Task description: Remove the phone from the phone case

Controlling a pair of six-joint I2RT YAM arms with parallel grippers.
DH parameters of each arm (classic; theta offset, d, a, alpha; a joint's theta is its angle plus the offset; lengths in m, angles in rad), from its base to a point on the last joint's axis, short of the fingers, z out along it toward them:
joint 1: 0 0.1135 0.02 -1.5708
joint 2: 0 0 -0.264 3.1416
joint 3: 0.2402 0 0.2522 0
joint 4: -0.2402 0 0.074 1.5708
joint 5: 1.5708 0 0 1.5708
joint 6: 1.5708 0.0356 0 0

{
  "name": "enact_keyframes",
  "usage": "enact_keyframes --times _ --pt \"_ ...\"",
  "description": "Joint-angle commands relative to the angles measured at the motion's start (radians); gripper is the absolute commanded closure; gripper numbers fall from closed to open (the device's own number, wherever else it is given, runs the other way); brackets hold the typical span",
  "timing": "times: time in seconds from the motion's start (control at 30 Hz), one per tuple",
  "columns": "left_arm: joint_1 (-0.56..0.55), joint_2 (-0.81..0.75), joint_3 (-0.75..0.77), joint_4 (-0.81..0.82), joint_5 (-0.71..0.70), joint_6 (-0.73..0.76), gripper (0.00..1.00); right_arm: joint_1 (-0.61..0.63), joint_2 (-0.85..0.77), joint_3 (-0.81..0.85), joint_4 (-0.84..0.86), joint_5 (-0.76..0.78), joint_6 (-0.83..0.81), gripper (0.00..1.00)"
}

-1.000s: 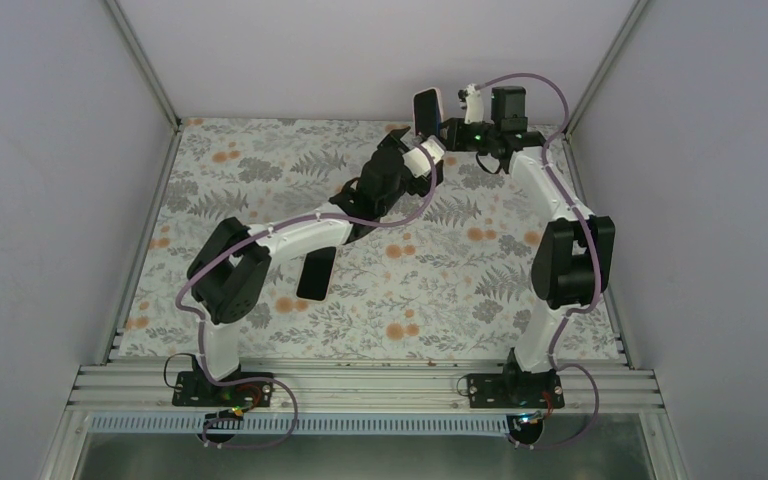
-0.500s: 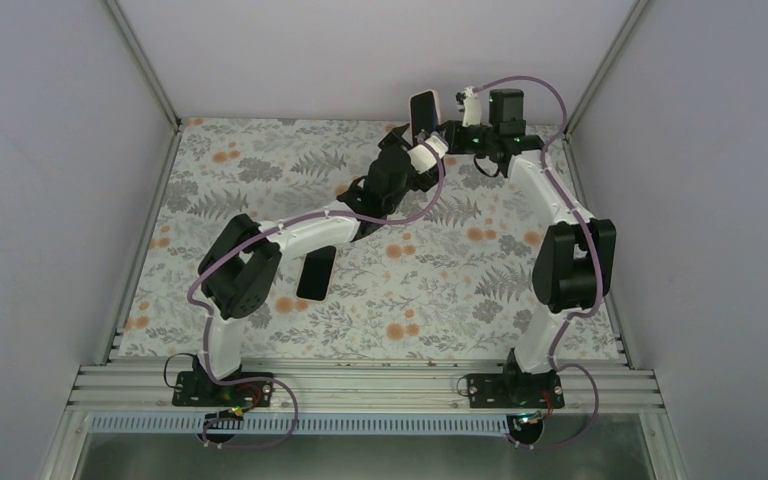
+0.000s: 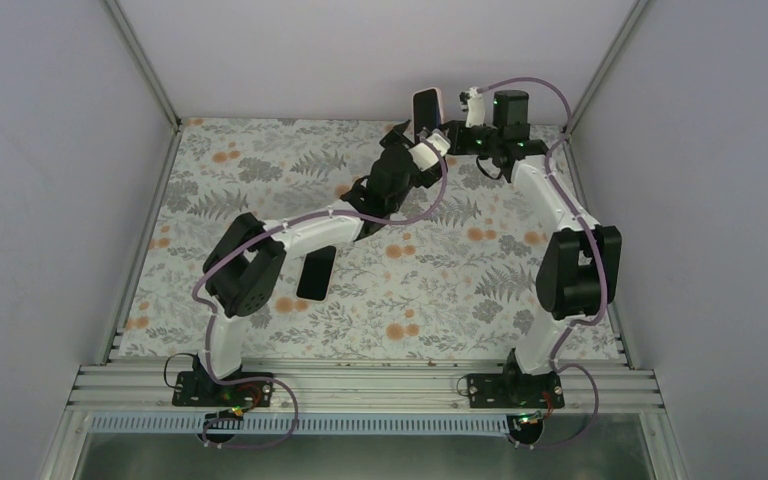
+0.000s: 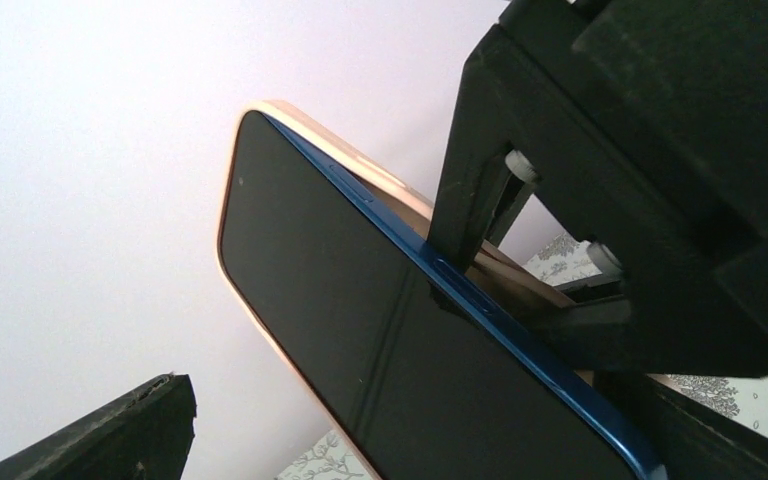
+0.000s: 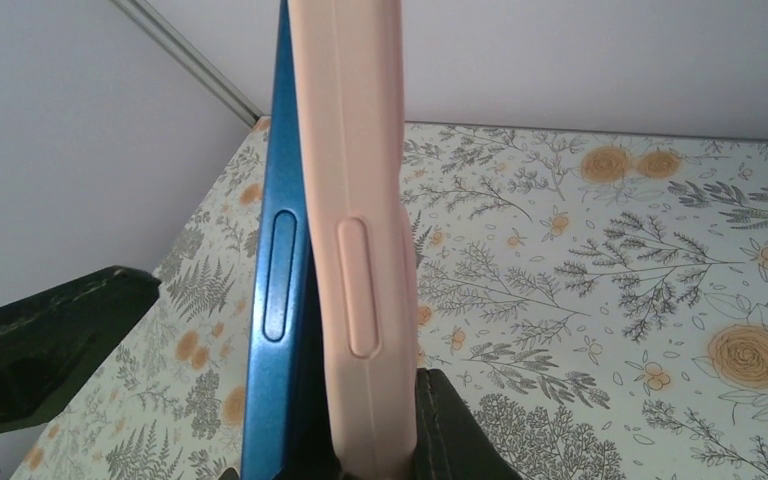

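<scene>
My right gripper [image 3: 442,128] holds the phone upright above the far edge of the table, shut on the pink phone case [image 5: 355,200]. The blue phone [image 5: 275,250] sits in the case, but its side edge stands apart from the case's rim with a dark gap between them. In the left wrist view the black phone screen [image 4: 360,320] fills the middle, and the right arm's fingers [image 4: 470,200] clamp the case behind it. My left gripper [image 3: 401,137] is open, and the phone lies between its jaws without visible contact.
A flat black rectangular object [image 3: 317,272] lies on the floral table cover [image 3: 440,290] under the left arm. Grey walls and aluminium frame posts [image 3: 145,60] close off the back and sides.
The left arm has moved only slightly, its open gripper still around the phone. The right gripper with the cased phone has barely shifted.
</scene>
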State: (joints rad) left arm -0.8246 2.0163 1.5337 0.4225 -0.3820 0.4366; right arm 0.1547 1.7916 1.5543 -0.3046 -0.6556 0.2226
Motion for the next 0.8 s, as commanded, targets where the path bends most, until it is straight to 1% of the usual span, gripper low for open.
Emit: enact_keyframes --times 0.0,0.17,0.23,0.43,0.5,0.67,0.77 --pt "0.03 0.026 0.028 0.053 -0.103 0.046 0.01 0.013 -0.095 -0.024 0.026 -0.078 0.025 0.97" --pt "0.053 -0.011 -0.038 0.171 -0.163 0.132 0.05 0.013 -0.121 -0.053 0.022 -0.087 0.035 0.97" --pt "0.079 -0.03 -0.066 0.204 -0.169 0.152 0.07 0.013 -0.164 -0.07 0.029 -0.086 0.038 0.97" --pt "0.143 -0.093 -0.15 0.245 -0.154 0.159 0.26 0.013 -0.183 -0.087 0.036 -0.09 0.052 0.97" --pt "0.158 -0.1 -0.167 0.254 -0.153 0.162 0.31 0.013 -0.182 -0.088 0.038 -0.093 0.057 0.97" --pt "0.195 -0.109 -0.214 0.302 -0.169 0.178 0.33 0.013 -0.193 -0.09 0.032 -0.088 0.052 0.97" --pt "0.214 -0.11 -0.223 0.312 -0.171 0.19 0.39 0.013 -0.197 -0.093 0.031 -0.083 0.056 0.97"
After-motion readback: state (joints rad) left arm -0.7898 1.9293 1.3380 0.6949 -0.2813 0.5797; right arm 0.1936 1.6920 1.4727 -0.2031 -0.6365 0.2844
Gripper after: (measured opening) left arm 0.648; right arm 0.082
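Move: The phone stands almost upright in its case, screen facing the left gripper. Its middle is about 4 cm ahead of the left hand and 3 cm above it, between the open fingers; the case's middle is just 1 cm farther out. The right gripper's tips are some 4 cm right, 3 cm ahead and 1 cm up from the left hand. From the right hand, the phone's middle lies about 4 cm left, 1 cm ahead and 2 cm up. Close the left gripper's fingers by about a third across the phone's width, towards its two long sides, while easing the hand up, left and back by some 3 cm and tilting its tips up about 10 degrees. Keep the right gripper shut on the case's peeled side rim and carry it up about 3 cm, then also slightly left, drawing back 2 cm throughout. ##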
